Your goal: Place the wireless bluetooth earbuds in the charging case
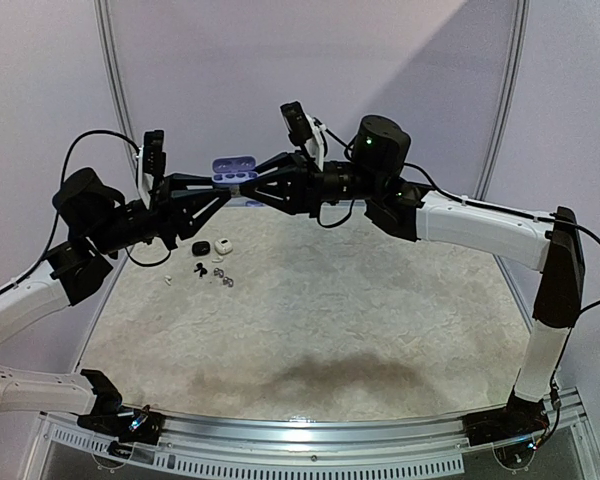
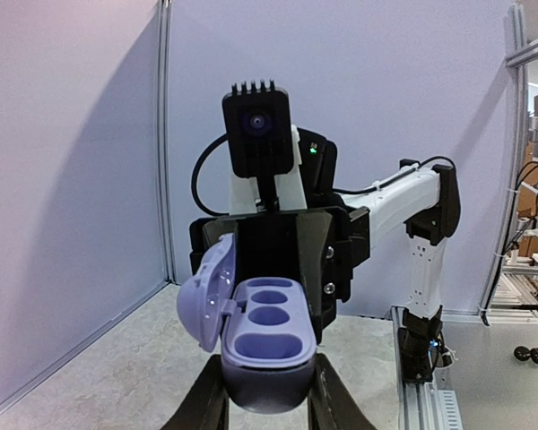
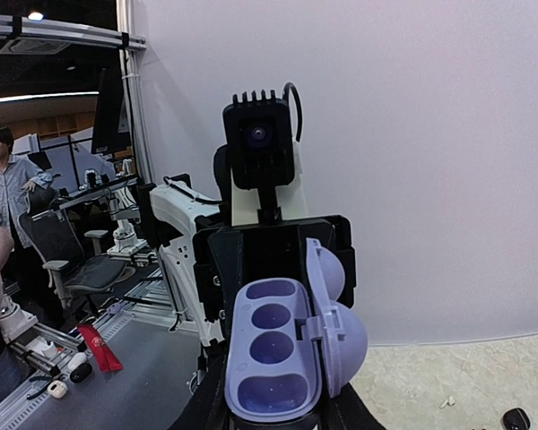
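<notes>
The purple charging case [image 1: 233, 167] hangs in mid-air at the back of the table, its lid [image 2: 206, 291] swung open and its wells empty. My left gripper [image 1: 218, 184] and right gripper [image 1: 257, 181] meet tip to tip under it. In the left wrist view the case [image 2: 267, 345] sits between my left gripper's [image 2: 267, 399] fingers; in the right wrist view the case [image 3: 273, 349] sits between my right gripper's [image 3: 273, 419] fingers. The earbuds lie loose on the table below: two black ones [image 1: 196, 268], two white ones [image 1: 168, 281] and two silvery-grey ones [image 1: 223, 279].
A black rounded case [image 1: 199, 247] and a white rounded case [image 1: 223, 243] lie on the table just behind the buds. A metal rail [image 1: 310, 435] runs along the near edge. Walls close the back and sides.
</notes>
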`<state>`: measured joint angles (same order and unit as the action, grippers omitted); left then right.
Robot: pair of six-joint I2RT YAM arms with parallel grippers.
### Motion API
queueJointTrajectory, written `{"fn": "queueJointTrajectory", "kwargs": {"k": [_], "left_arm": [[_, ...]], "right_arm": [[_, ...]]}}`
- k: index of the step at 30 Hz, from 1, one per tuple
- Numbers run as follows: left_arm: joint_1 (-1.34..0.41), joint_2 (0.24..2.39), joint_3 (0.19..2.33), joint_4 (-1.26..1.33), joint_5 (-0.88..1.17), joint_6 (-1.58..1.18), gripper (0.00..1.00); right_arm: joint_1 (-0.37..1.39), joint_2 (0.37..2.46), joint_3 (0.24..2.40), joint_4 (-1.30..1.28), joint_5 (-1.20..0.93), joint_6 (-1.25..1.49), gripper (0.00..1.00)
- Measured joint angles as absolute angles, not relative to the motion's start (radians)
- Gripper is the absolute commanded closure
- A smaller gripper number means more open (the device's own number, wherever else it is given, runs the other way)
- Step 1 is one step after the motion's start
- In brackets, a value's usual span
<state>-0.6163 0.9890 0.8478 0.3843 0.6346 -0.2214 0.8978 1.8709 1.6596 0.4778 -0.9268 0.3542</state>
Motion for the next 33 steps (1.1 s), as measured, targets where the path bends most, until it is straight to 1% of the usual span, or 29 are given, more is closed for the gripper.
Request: {"fn": "queueJointTrajectory", "kwargs": {"k": [3, 11, 13, 18, 19, 20, 22, 24, 29, 33], "left_arm": [[-0.616, 0.989, 0.848, 0.384, 0.633, -0.221, 1.0], [-0.617, 0.989, 0.848, 0.387, 0.627, -0.221, 1.0], [-0.617, 0.989, 0.848, 0.389, 0.627, -0.221, 1.0], [-0.617, 0.989, 0.845, 0.392, 0.622, -0.221, 0.99], [-0.617, 0.989, 0.843, 0.392, 0.62, -0.221, 0.9], [-0.617, 0.988, 0.842, 0.392, 0.619, -0.221, 0.79], [-0.617, 0.987, 0.838, 0.391, 0.613, -0.22, 0.62], [-0.618, 0.984, 0.834, 0.389, 0.603, -0.212, 0.51], [-0.62, 0.973, 0.814, 0.369, 0.573, -0.167, 0.3], [-0.621, 0.968, 0.799, 0.331, 0.563, -0.126, 0.2]], "right_arm": [[0.898, 1.871, 1.66, 0.477, -0.927, 0.354, 0.79], [0.898, 1.871, 1.669, 0.459, -0.927, 0.353, 0.99], [0.898, 1.872, 1.674, 0.451, -0.927, 0.353, 1.0], [0.897, 1.872, 1.677, 0.443, -0.927, 0.352, 1.0], [0.897, 1.872, 1.677, 0.441, -0.927, 0.351, 1.0], [0.897, 1.873, 1.677, 0.438, -0.927, 0.35, 1.0], [0.897, 1.873, 1.677, 0.434, -0.927, 0.349, 1.0], [0.896, 1.873, 1.677, 0.43, -0.926, 0.351, 1.0], [0.884, 1.873, 1.674, 0.428, -0.901, 0.368, 1.0], [0.867, 1.873, 1.665, 0.43, -0.872, 0.38, 1.0]]}}
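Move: The open charging case is pinched between both grippers: its middle lies about 2 cm to the left gripper's right and 2 cm to the right gripper's left, both about 1 cm above and 1 cm ahead. Down on the table, roughly 40 cm below the left gripper, the silver earbuds lie some 17 cm ahead and 12 cm left of it, and the black earbuds about 20 cm ahead and 19 cm left. Leave the charging case to the right gripper: hold both hands almost still at first, then spread the left fingers wide off the case and drop the left gripper about 2.5 cm, easing 1 cm forward. Keep the right fingers shut on the case and carry it about 2.5 cm forward with a slight clockwise turn. ##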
